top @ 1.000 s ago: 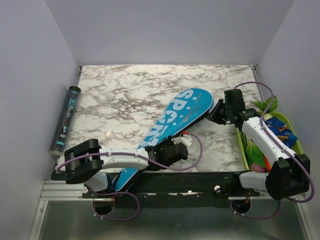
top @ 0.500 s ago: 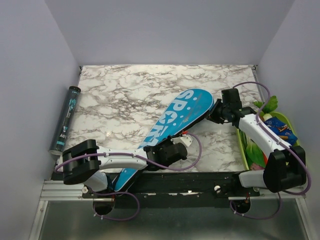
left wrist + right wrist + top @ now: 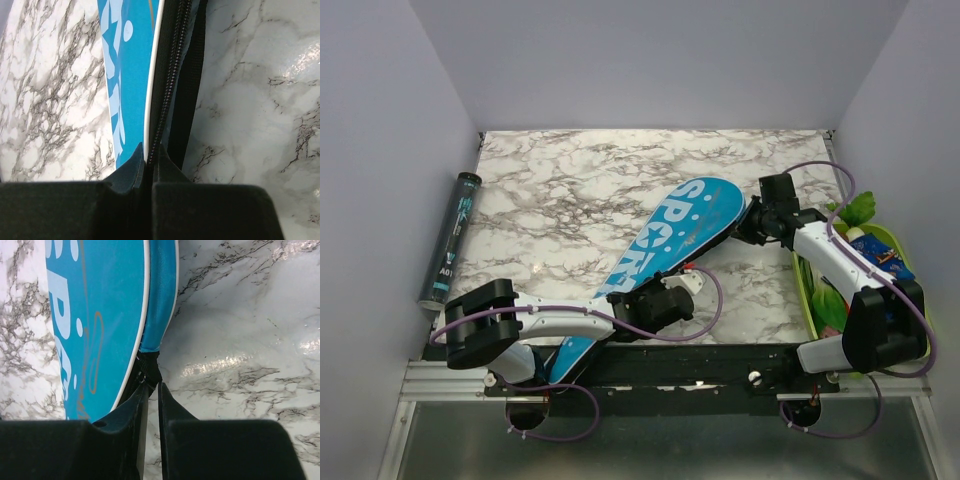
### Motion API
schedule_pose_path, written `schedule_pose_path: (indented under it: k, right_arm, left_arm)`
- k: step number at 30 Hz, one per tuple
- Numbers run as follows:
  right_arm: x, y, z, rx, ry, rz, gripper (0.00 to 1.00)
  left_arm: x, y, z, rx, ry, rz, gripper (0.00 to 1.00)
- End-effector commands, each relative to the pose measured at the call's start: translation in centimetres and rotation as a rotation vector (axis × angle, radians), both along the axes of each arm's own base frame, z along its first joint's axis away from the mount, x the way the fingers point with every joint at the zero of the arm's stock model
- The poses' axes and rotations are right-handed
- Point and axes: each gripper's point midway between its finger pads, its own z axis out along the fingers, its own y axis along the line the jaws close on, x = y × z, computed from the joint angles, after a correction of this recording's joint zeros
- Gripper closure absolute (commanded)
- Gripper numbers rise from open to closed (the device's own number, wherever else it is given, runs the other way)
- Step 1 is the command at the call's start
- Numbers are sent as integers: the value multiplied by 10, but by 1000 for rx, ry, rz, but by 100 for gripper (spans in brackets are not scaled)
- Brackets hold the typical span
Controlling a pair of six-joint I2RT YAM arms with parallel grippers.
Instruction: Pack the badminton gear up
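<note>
The cyan bag (image 3: 670, 235) lettered "SPORT" lies slantwise on the marble table, wide end far right, narrow end at the near edge. My left gripper (image 3: 619, 297) is shut on the bag's black zipper edge (image 3: 170, 75) near the narrow part; the left wrist view shows my left gripper (image 3: 150, 150) pinching the zipper beside the bag (image 3: 127, 75). My right gripper (image 3: 749, 228) is at the wide end. In the right wrist view my right gripper (image 3: 152, 385) stands nearly shut on a black tab (image 3: 149, 367) at the rim of the bag (image 3: 100, 315). The rackets are out of view.
A dark tube (image 3: 450, 240) lies along the table's left edge. A green tray (image 3: 802, 285) with toy vegetables and a blue packet (image 3: 880, 262) sits at the right edge, under the right arm. Walls close in the table on three sides.
My right gripper has shifted a little left and away along the bag's wide end, its jaws slightly narrower. The left arm and the bag have stayed put.
</note>
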Motion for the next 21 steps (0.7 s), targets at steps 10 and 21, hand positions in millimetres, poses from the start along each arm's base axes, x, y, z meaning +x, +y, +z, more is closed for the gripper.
schedule_pose_path:
  k: [10,21]
  right_arm:
    - [10,12,15,41,-52,40,99]
    - [-38,84,-16,101,31,223,99]
  left_arm:
    - [0,-7,9,-46,-17,0,100]
    - [6,-19,18,-68,-36,-3,100]
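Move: The zip tab at the bag's head end lies right at the right fingertips, about 1 cm below them. The bag's head is some 9 cm to the left and 7 cm farther out. The left hand's grip on the bag's edge is roughly 20 cm to the left and 11 cm back, and the vegetable crate about 26 cm to the right and 12 cm back. From the left hand the tab lies some 20 cm to the right and 11 cm ahead. The right fingers, slightly open at the black zip edge, pinch shut on the tab, then draw it left and a little back, about 5 cm and quickening. They go along the bag's edge towards the left hand, turning slightly counter-clockwise. The left hand keeps its pinch on the edge and holds its place against the pull. ##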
